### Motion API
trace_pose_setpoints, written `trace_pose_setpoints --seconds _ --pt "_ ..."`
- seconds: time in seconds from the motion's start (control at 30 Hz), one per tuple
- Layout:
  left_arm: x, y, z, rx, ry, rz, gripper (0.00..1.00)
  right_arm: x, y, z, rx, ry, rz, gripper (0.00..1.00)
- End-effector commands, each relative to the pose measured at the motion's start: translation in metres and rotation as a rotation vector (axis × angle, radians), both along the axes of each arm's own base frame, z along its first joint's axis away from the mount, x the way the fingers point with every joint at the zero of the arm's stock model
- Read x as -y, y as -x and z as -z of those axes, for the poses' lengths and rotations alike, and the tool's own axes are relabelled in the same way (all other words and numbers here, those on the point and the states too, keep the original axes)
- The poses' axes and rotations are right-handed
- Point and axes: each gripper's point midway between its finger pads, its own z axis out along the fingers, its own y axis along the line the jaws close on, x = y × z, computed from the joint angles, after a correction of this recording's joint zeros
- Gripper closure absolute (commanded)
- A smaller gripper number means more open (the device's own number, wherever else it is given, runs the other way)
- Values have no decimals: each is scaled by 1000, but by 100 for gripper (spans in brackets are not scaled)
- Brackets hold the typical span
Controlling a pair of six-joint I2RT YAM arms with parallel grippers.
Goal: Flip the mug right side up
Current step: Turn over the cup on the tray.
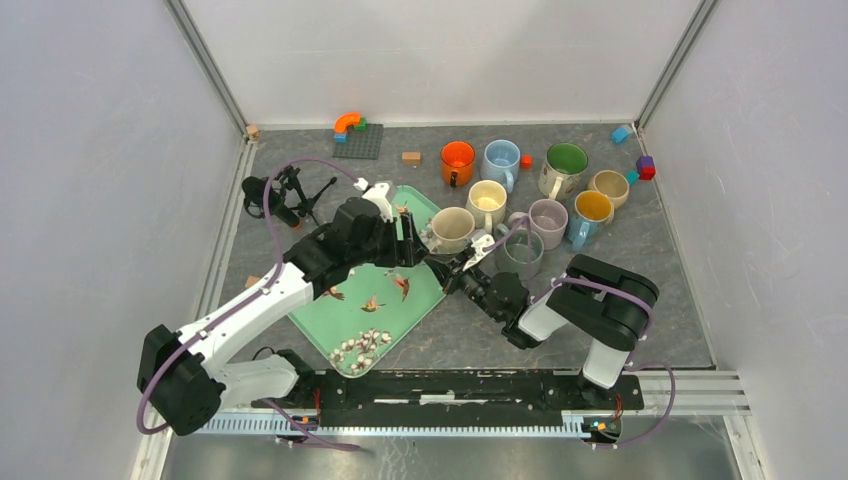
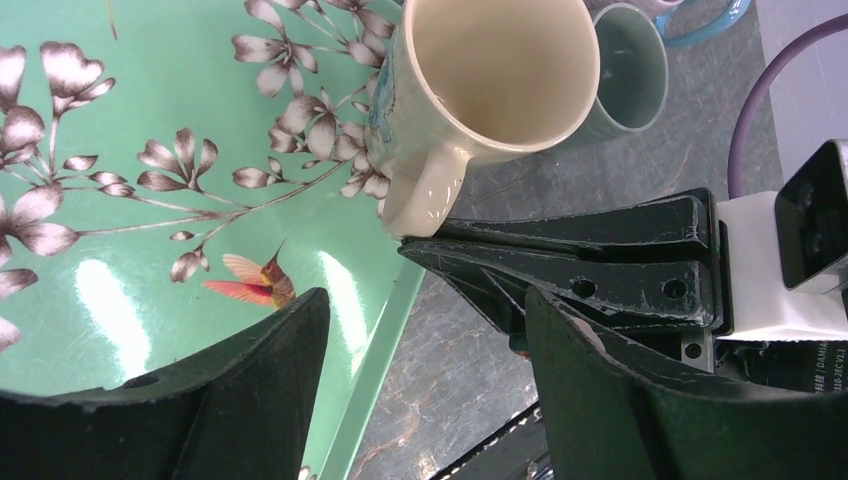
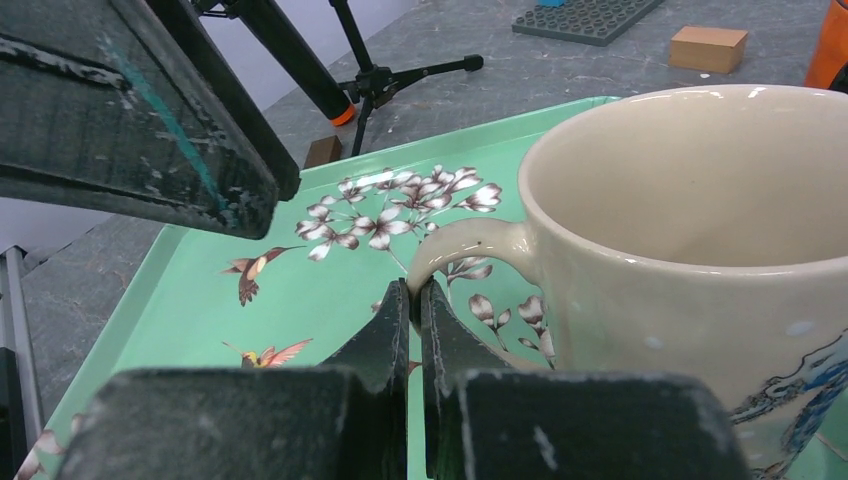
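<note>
The cream mug [image 1: 452,228] stands upright, mouth up, at the right edge of the green flowered tray [image 1: 330,318]. My right gripper [image 1: 441,263] is shut on the mug's handle; in the right wrist view the two fingers [image 3: 395,330] pinch the handle's loop beside the mug [image 3: 690,260]. My left gripper [image 1: 404,243] hovers over the tray just left of the mug, open with nothing between its fingers [image 2: 250,380]. In the left wrist view the mug [image 2: 490,70] sits above the right gripper's dark fingers [image 2: 580,265], which reach its handle.
Several other upright mugs crowd the back right, among them an orange one [image 1: 457,160], a blue one [image 1: 501,160] and a grey-green one [image 1: 520,253] close behind the right gripper. A small tripod [image 1: 290,195], a studded grey baseplate [image 1: 358,138] and a wooden block [image 1: 411,157] lie at the back.
</note>
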Motion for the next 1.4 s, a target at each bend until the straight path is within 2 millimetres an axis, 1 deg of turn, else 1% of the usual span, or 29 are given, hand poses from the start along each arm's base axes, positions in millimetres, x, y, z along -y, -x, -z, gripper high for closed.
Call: trace_pose_setpoints --seconds 0.0,0.23,0.3,0.4,0.5,0.57,0.73,0.87,1.0,1.37 --pt "12 -8 -7 31 37 36 24 14 9 -117 278 -390 -10 100" --pt "24 -23 1 37 -15 75 36 19 14 -112 259 -384 -18 99" --pt "25 -28 4 38 -32 73 37 19 15 -113 260 -384 -24 99" --pt "29 -35 4 59 -44 86 37 19 16 -112 254 -385 -26 99" --pt "33 -39 5 62 -65 112 38 18 17 -111 255 -382 -31 99" --pt "34 -40 10 55 -85 129 39 19 17 -110 254 -379 -30 99" --pt "37 -36 24 19 -146 208 44 22 19 -108 252 -368 -29 99" --pt "38 -32 28 14 -160 248 45 21 20 -108 254 -367 -37 99" --pt "36 -29 31 11 -176 276 45 20 20 -108 254 -369 -42 99" --pt "43 -22 38 -8 -213 369 44 18 23 -106 255 -357 -66 98"
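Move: The mug's handle, with the right hand's shut fingertips at its outer curve, lies about 3 cm ahead of the left hand, 4 cm to its right and 5 cm below; the mug's middle is some 7 cm ahead and 8 cm right of the left hand, a little lower than the handle. From the right hand the handle is about 1 cm ahead and level. The pale yellow mug stands roughly 12 cm ahead and 12 cm right of the right hand, the grey-green mug 2 cm ahead and 18 cm right. Down, rightward and a little forward, the left hand closes in on the mug's handle, ending nearly 5 cm lower; its forward reach overshoots and then draws back about a centimetre. Meanwhile it turns some 15 degrees clockwise and narrows its fingers partway, so they straddle the handle without closing on it. The right hand's shut fingertips stay at the handle, easing back and down about 1 cm. ##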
